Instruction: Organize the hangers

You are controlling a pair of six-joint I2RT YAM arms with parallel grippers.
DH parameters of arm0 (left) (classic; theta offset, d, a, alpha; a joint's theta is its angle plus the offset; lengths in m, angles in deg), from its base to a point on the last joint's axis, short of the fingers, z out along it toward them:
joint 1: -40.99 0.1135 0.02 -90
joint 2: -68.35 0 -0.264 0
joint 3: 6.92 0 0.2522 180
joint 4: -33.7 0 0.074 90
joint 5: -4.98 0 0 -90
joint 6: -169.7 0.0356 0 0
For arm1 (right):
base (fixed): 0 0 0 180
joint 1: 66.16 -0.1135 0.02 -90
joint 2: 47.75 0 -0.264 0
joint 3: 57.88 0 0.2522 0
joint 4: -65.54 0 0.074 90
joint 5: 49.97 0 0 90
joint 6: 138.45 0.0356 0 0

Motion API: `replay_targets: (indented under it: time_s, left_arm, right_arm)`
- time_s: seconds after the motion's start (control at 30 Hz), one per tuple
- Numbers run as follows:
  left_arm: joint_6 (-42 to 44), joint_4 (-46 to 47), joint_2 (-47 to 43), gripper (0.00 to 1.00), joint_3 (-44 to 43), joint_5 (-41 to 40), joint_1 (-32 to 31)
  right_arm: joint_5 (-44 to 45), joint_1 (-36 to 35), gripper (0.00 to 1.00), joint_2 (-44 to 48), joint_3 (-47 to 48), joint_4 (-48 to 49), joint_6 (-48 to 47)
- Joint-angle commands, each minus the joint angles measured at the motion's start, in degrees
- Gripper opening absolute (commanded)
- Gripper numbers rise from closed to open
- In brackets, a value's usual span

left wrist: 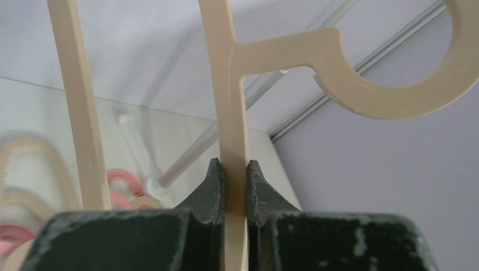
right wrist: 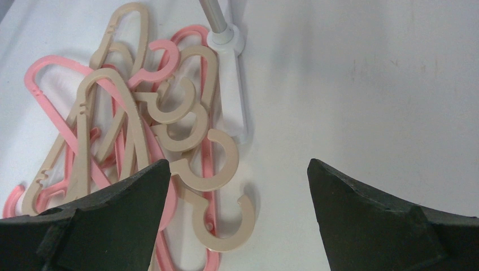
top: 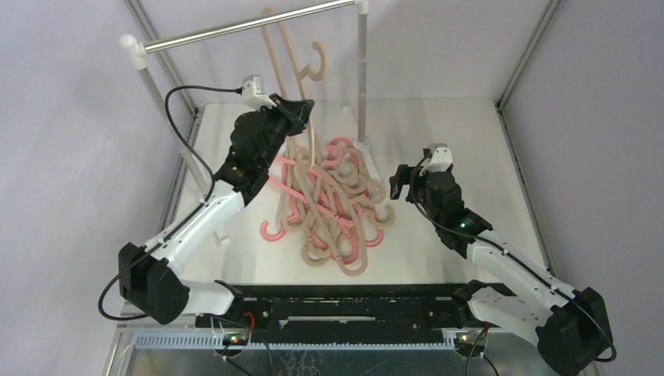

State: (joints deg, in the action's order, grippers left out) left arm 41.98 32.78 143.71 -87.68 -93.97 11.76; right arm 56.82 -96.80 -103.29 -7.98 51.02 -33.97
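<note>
My left gripper (top: 301, 110) is raised at the back of the table, shut on a beige hanger (top: 319, 72) that stands upright. The hanger's hook sits just below the silver rail (top: 250, 25), apart from it. In the left wrist view the black jaws (left wrist: 233, 166) pinch the hanger's thin bar (left wrist: 231, 101), and its hook (left wrist: 395, 90) curves off to the right. A tangled pile of pink and beige hangers (top: 329, 200) lies on the table under the rail. My right gripper (top: 403, 184) hovers open at the pile's right edge. Its wide-apart fingers (right wrist: 237, 164) hold nothing, with the pile (right wrist: 113, 118) lying under the left one.
The rail rests on two white posts, the right post (top: 362, 78) standing just right of the pile on a white foot (right wrist: 234, 84). The left post (top: 160, 94) stands by the table's left edge. Grey walls close in both sides.
</note>
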Motion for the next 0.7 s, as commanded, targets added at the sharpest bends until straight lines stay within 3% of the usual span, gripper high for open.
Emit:
replay_targets:
  time_s: [0.0, 0.33, 0.67]
  left_arm:
    - [-7.8, 11.8, 1.8, 0.0, -4.4, 3.8, 1.1]
    - [-13.2, 14.8, 7.6, 0.0, -11.3, 3.0, 2.8]
    - [-18.8, 10.4, 11.2, 0.0, -14.9, 0.4, 3.8]
  right_arm:
    - [0.6, 0.7, 0.99, 0.9, 0.2, 0.8, 0.1]
    - [0.3, 2.2, 0.99, 1.2, 0.2, 0.2, 0.0]
    - [-0.4, 3.3, 0.99, 0.8, 0.2, 0.0, 0.3]
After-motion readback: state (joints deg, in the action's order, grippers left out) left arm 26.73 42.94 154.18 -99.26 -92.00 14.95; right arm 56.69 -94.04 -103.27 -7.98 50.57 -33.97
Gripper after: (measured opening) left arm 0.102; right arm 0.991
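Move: The left hand already pinches a tan hanger, its hook up and out beyond the fingers. The rack's rail is where it is being taken: its middle is roughly 7 cm ahead, 10 cm left and 12 cm above that hand. The rail's right corner is about 10 cm ahead, 10 cm right and 12 cm up; the hanger pile is some 6 cm back, 5 cm right and 31 cm below. From the idle right hand, the rail's middle is about 12 cm ahead, 32 cm left and 32 cm up. Up and forward goes the left hand towards the rail, about 7 cm up and 4–5 cm out, the climb levelling off at the end while the forward travel goes on. On the way it rolls some 20 degrees, its left side sinking, and keeps its pinch on the hanger's side bar just below the hook. ##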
